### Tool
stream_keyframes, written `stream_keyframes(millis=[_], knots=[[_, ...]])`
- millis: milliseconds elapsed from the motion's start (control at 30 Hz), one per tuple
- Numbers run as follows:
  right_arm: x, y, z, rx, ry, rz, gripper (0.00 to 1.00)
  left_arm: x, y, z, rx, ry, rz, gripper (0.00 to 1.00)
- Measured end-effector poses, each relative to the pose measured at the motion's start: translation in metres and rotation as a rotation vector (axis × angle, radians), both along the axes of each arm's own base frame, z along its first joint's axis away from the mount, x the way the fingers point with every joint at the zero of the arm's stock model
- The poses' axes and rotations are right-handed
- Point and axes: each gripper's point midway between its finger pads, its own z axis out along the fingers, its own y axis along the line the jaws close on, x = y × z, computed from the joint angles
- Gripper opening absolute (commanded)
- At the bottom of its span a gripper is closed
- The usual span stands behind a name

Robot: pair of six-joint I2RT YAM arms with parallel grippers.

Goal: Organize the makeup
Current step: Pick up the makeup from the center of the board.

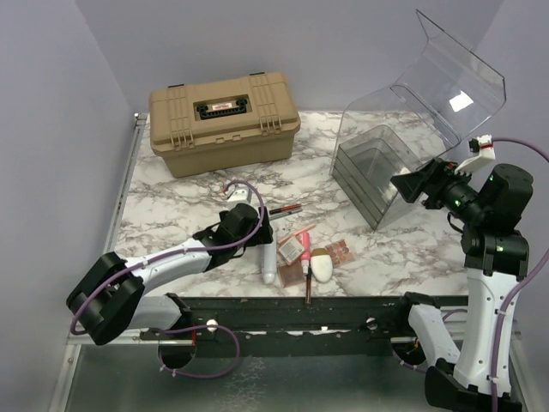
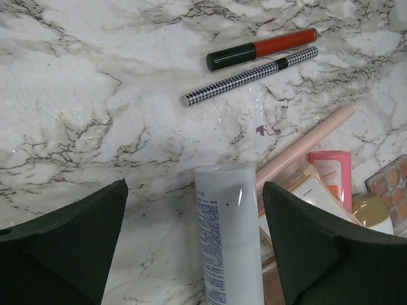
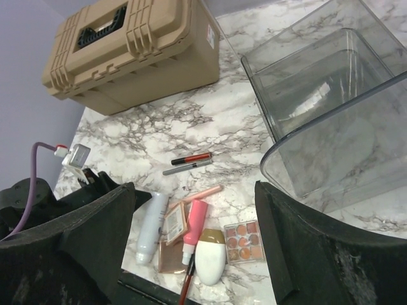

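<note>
The makeup lies in a cluster near the table's front edge. It includes a white tube (image 1: 268,262) (image 2: 229,235) (image 3: 151,225), a pink tube (image 1: 300,243) (image 3: 196,229), a white oval piece (image 1: 321,266) (image 3: 210,257) and an eyeshadow palette (image 1: 340,252) (image 3: 243,241). A red-and-black pencil (image 1: 285,209) (image 2: 264,49) and a houndstooth pencil (image 2: 251,76) lie just behind the cluster. My left gripper (image 1: 254,227) (image 2: 194,190) is open and low, straddling the white tube's far end with a gap on each side. My right gripper (image 1: 410,184) (image 3: 194,187) hangs open and empty beside the clear bin.
A large tan hard case (image 1: 225,120) sits shut at the back left. A clear plastic bin (image 1: 386,167) with its lid (image 1: 455,77) raised stands at the back right. A black rail (image 1: 300,313) runs along the near edge, where a thin red pencil (image 1: 307,287) overhangs.
</note>
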Motion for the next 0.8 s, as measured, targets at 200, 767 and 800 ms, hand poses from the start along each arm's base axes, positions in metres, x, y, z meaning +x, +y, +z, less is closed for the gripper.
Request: stream_keyframes(millis=[200, 767, 800], knots=[[0.003, -0.002, -0.003, -0.032, 0.018, -0.007, 0.81, -0.002, -0.001, -0.008, 0.013, 0.022, -0.008, 0.89], [0.004, 0.136, -0.024, -0.241, 0.114, 0.248, 0.81, -0.004, -0.003, -0.009, 0.013, 0.029, -0.030, 0.84], [0.005, 0.143, -0.026, -0.262, 0.119, 0.242, 0.81, -0.005, -0.003, -0.009, 0.011, 0.031, -0.036, 0.84]])
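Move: The left hand's open fingers straddle the front end of the white bottle, whose middle lies about 5 cm back, 2 cm right and 4 cm below; the green-and-red pen is roughly 7 cm ahead and 6 cm right, the small box about 4 cm back and 7 cm right. From the right hand, some 32 cm up, the pink tube lies around 19 cm left and 3 cm back, the palette 10 cm left and 3 cm back, the clear case about 12 cm ahead, 1 cm left and 25 cm below. The right hand swings to its left, slowly at first and then fast, about 14 cm away from in front of the clear case and towards the pink tube and the makeup around it, sinking a little, with its left side rolling down some 15 degrees while it turns about as much counter-clockwise; its fingers stay open and empty, still high above the table. The left hand settles about 1 cm lower over the front end of the white bottle and then holds there with its fingers open on either side, not yet gripping. ##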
